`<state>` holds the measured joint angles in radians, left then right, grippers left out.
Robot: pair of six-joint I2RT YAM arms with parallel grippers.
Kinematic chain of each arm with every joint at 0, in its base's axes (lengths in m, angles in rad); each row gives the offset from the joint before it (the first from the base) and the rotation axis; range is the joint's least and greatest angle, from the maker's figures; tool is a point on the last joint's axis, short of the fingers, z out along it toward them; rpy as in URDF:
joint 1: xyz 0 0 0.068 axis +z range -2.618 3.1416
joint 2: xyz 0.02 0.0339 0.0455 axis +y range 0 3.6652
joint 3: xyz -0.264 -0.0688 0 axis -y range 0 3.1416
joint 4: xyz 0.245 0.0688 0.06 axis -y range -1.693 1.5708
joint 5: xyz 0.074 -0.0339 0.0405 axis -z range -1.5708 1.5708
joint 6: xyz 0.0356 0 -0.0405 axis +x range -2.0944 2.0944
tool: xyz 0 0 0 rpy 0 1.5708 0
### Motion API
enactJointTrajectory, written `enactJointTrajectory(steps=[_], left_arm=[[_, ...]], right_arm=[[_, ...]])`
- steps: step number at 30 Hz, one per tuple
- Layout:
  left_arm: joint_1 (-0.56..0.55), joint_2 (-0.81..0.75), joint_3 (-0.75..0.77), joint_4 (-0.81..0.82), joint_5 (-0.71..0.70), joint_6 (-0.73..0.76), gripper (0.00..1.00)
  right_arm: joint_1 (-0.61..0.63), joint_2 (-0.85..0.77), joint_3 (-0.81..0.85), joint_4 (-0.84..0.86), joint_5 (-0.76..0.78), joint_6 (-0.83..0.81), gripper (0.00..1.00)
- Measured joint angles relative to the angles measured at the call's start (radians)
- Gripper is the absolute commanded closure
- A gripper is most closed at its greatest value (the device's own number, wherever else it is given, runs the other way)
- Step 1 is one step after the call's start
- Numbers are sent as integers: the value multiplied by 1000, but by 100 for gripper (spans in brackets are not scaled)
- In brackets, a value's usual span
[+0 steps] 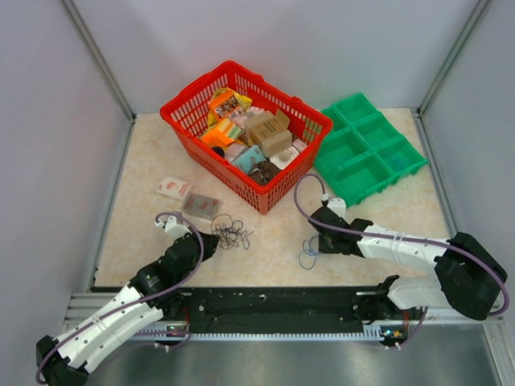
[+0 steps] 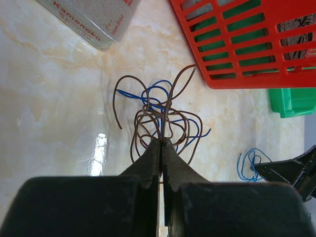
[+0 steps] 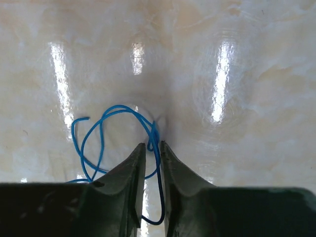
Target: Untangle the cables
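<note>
The cables lie in two lots. A tangle of thin brown and blue cables sits on the marbled table in front of the basket, and my left gripper is shut on strands at its near edge. A separate blue cable lies looped further right. My right gripper is low over it, jaws narrowly apart. One blue strand runs loosely through the gap, which is wider than the strand.
A red basket full of boxes and packets stands at the back middle, close behind the tangle. A green compartment tray sits to its right. Two small packets lie left of the basket. Grey walls enclose the table.
</note>
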<state>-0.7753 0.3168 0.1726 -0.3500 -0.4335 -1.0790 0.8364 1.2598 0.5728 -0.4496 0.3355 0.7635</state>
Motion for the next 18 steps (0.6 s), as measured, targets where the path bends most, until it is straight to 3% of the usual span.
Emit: enactJointTrajectory(steps=[2,7,12,18], left_arm=[[0,0,0,1,0,0,100],[0,0,0,2,0,0,100],[0,0,0,2,0,0,100],[0,0,0,7,4,2,100]], right_arm=[[-1,0,0,0,0,-1,100],[-1,-23,0,-6,16,-2,100],[-22,-166,12,-22,84,-13,100],[-244,-293,122,-40,103,-62,100]])
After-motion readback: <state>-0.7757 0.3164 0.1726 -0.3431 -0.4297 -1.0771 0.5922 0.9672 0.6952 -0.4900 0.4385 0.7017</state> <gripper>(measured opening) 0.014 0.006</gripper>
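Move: The light blue cable lies loosely looped at the right fingertips, its middle about 2 cm to their left, 1 cm back and 1 cm lower. From that hand the green tray's middle is some 24 cm ahead and 13 cm right, the red basket's about 27 cm ahead and 17 cm left, and the brown-and-blue cable tangle roughly 3 cm ahead and 22 cm left. From the left hand, the light blue cable is around 22 cm right, 3 cm back and 7 cm down. The light blue cable is pinched where it crosses between the right fingertips as they finish closing just above the table. Then the right hand pulls it up about 11 cm, slowly at first and then fast, while swinging forward and to the right towards the green tray; the fingers tip up some 20 degrees and turn clockwise. ##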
